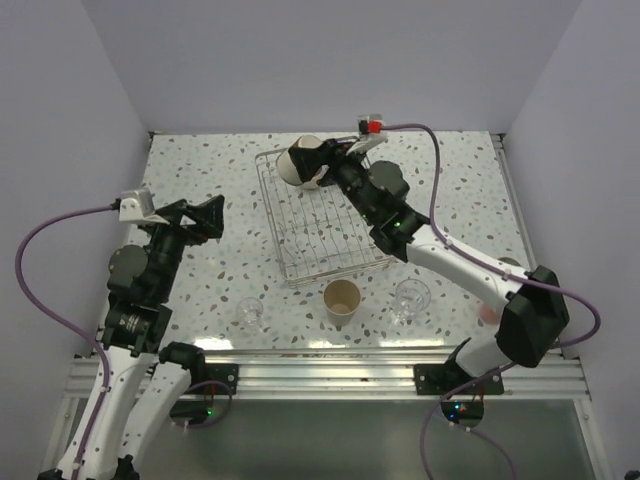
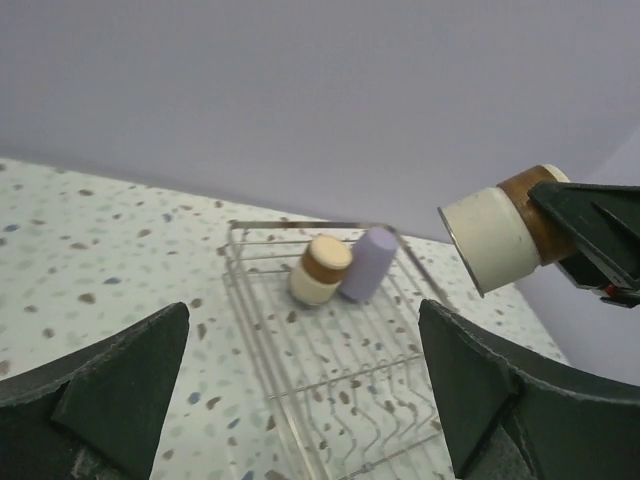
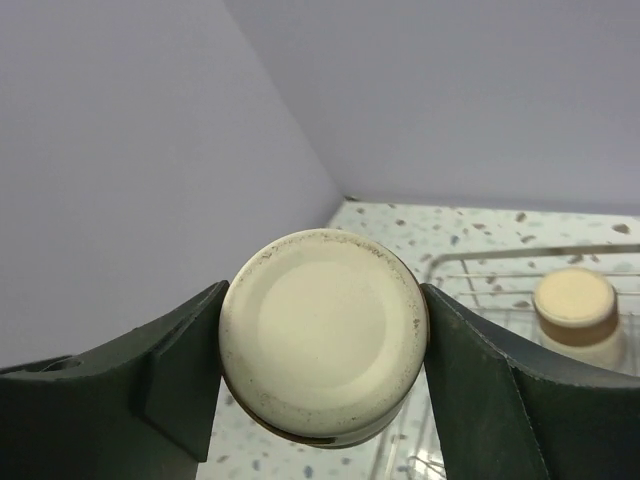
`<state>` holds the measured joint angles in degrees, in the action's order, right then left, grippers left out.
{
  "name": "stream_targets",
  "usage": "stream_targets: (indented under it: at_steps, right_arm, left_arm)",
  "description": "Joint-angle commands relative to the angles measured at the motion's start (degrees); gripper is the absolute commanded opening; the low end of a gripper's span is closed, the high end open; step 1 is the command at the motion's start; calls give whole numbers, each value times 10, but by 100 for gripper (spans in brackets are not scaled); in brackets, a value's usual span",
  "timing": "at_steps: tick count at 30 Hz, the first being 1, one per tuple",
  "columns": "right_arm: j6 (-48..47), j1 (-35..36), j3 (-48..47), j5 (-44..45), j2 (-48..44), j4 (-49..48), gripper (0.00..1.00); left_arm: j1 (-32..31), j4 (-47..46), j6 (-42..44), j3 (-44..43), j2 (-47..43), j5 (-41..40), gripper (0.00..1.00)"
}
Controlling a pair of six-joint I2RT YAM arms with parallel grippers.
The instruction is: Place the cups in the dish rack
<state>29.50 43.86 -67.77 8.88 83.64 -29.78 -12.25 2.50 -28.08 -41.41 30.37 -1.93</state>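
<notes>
The wire dish rack (image 1: pixel 325 235) lies mid-table. My right gripper (image 1: pixel 318 160) is shut on a cream cup with a tan band (image 1: pixel 295 167), held sideways in the air over the rack's far left corner. Its round end (image 3: pixel 322 335) sits squeezed between both fingers. Inside the rack (image 2: pixel 300 340) lie a second cream and tan cup (image 2: pixel 320 270) and a lavender cup (image 2: pixel 366 262), side by side at the far end. My left gripper (image 1: pixel 210 217) hovers left of the rack, open and empty, facing the rack (image 2: pixel 303 325).
On the table in front of the rack stand a clear glass (image 1: pixel 249 313), a beige tumbler (image 1: pixel 342 300) and another clear glass (image 1: pixel 411 298). The right arm stretches diagonally over the rack's near right corner. Walls close the table at the back and sides.
</notes>
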Motion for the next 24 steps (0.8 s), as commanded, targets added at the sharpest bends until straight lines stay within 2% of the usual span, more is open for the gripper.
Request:
stream_targets:
  at_steps: [1, 3, 4, 9, 14, 24]
  right_arm:
    - [-95, 1, -71, 58, 75, 113, 0]
    - [-102, 0, -103, 65, 120, 124, 0]
    - [-104, 1, -114, 67, 134, 131, 0]
    - [-124, 1, -198, 76, 213, 155, 0]
    - [-131, 1, -271, 80, 287, 178, 0]
    - [-160, 1, -401, 118, 413, 220, 0]
  left_arm:
    - [-2, 152, 72, -18, -14, -146, 100]
    - [-2, 194, 65, -17, -27, -213, 100]
    - [-2, 202, 86, -14, -32, -222, 100]
    - [-14, 224, 102, 2, -73, -202, 100]
    - [-19, 260, 83, 6, -73, -263, 100]
    - [-13, 230, 129, 35, -102, -193, 100]
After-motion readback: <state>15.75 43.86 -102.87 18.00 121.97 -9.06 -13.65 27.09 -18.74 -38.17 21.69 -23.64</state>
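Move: Ahead of the right hand, which already holds a brown-and-white cup, the free spot in the dish rack's far left corner lies about 19 cm forward, 10 cm left and 30 cm below. The racked brown-and-white cup stands some 20 cm straight ahead of this hand, and the purple cup 20 cm ahead and 8 cm right, both about 30 cm lower. From the empty left hand, that free spot is roughly 30 cm forward, 10 cm right and 26 cm down. Swinging down and forward with a lean to the left, the right hand carries its cup some 16 cm lower and 13 cm farther out towards the free spot; the drop comes first, then it glides on nearly level, rolling left side down, grip kept. The open left hand sinks and draws off left and slightly back, turning counter-clockwise and tipping down. ##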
